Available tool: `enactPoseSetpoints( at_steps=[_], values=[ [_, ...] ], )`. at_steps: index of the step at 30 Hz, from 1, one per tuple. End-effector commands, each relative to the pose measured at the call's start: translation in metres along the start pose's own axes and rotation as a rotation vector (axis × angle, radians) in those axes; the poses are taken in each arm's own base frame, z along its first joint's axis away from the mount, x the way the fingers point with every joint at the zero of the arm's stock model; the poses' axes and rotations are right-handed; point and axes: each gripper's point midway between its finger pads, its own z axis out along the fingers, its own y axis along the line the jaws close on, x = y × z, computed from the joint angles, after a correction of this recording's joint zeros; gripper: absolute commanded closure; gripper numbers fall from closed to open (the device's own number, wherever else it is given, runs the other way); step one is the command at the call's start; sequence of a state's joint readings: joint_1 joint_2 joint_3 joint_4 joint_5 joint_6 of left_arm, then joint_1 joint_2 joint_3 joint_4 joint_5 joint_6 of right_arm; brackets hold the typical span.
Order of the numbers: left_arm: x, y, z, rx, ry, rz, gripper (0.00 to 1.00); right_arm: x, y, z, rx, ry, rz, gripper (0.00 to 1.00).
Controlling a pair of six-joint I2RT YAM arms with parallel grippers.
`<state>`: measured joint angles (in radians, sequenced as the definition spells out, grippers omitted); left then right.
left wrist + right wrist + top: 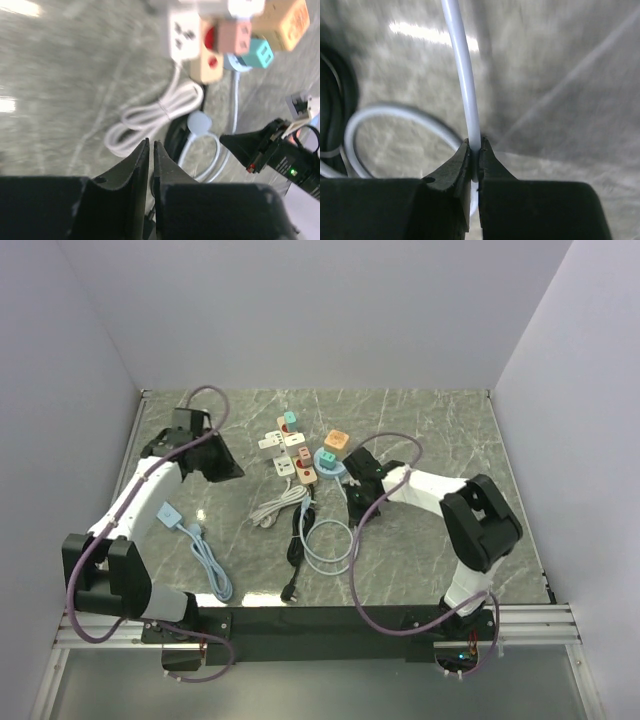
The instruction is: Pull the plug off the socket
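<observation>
A cluster of white and beige power strips [290,452] lies mid-table with teal [289,418], orange [336,441] and round blue [327,462] plugs on or beside it. My right gripper [352,496] is shut on the pale blue cable [462,75] that runs from the blue plug; the cable passes between its fingertips [475,147]. My left gripper [226,469] is shut and empty [151,145], hovering left of the strips. Its wrist view shows the strip [186,31], a pink plug [233,37] and a teal plug [260,52].
A coiled white cable [278,505], a black cable [296,545] and a pale blue loop [330,545] lie in front of the strips. A second pale blue adapter [167,513] with its cable [208,565] lies at the left. Walls enclose the table.
</observation>
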<state>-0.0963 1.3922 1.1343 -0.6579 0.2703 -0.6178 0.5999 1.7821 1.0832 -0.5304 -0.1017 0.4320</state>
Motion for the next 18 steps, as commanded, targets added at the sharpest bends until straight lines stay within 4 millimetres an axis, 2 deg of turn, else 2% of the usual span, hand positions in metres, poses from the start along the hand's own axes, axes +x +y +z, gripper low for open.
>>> enactPoseSetpoints(
  at_steps=[1,5,8,10,11,13,14,15,16,17,18],
  values=[
    [0.011,-0.031,0.005,0.044,0.020,0.070,0.86,0.058,-0.015,-0.004,0.021,0.141,0.031,1.00],
    [0.042,-0.067,0.019,0.104,0.069,0.147,0.86,0.094,-0.027,-0.011,0.041,0.199,0.061,0.99],
    [0.062,-0.088,0.029,0.154,0.113,0.207,0.87,0.111,-0.041,-0.017,0.085,0.206,0.092,0.86],
    [0.065,-0.096,0.034,0.154,0.116,0.229,0.89,0.117,-0.048,-0.022,0.111,0.192,0.107,0.75],
    [0.071,-0.106,0.038,0.170,0.126,0.256,0.89,0.119,-0.051,-0.025,0.126,0.194,0.113,0.69],
    [0.076,-0.116,0.044,0.174,0.127,0.293,0.90,0.117,-0.055,-0.031,0.151,0.166,0.131,0.57],
    [0.083,-0.120,0.051,0.164,0.140,0.318,0.90,0.118,-0.057,-0.035,0.163,0.163,0.139,0.43],
    [0.078,-0.127,0.053,0.164,0.119,0.331,0.90,0.117,-0.058,-0.038,0.167,0.154,0.144,0.36],
    [0.080,-0.127,0.062,0.149,0.127,0.341,0.91,0.113,-0.058,-0.044,0.177,0.129,0.160,0.21],
    [0.076,-0.137,0.063,0.155,0.108,0.352,0.91,0.110,-0.059,-0.048,0.182,0.114,0.171,0.18],
    [0.069,-0.137,0.069,0.127,0.083,0.351,0.91,0.102,-0.053,-0.056,0.162,0.075,0.195,0.16]
  ],
)
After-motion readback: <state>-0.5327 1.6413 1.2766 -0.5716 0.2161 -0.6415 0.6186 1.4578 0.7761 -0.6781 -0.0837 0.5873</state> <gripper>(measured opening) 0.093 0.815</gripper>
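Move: The round blue socket stands about 20 cm to the left gripper's right, 12 cm farther out and 14 cm below it. Its orange plug sits some 3 cm beyond the socket's middle. Nearer that gripper are the orange strip, 14 cm right and 10 cm ahead, and the white cord, 8 cm right and about 1 cm ahead. From the right hand, already pinching the blue cord, the socket lies 18 cm ahead and 4 cm left; the black cord is 11 cm left, 3 cm back. Keep the blue cord pinched in the right gripper and drag it back low over the table, drifting right, then open the fingers wide late in the stroke to let it go, about 10 cm back in all. Meanwhile swing the left gripper some 16 cm right, sinking slightly and turning clockwise about 20 degrees, over the white cord towards the round blue socket, touching nothing. ##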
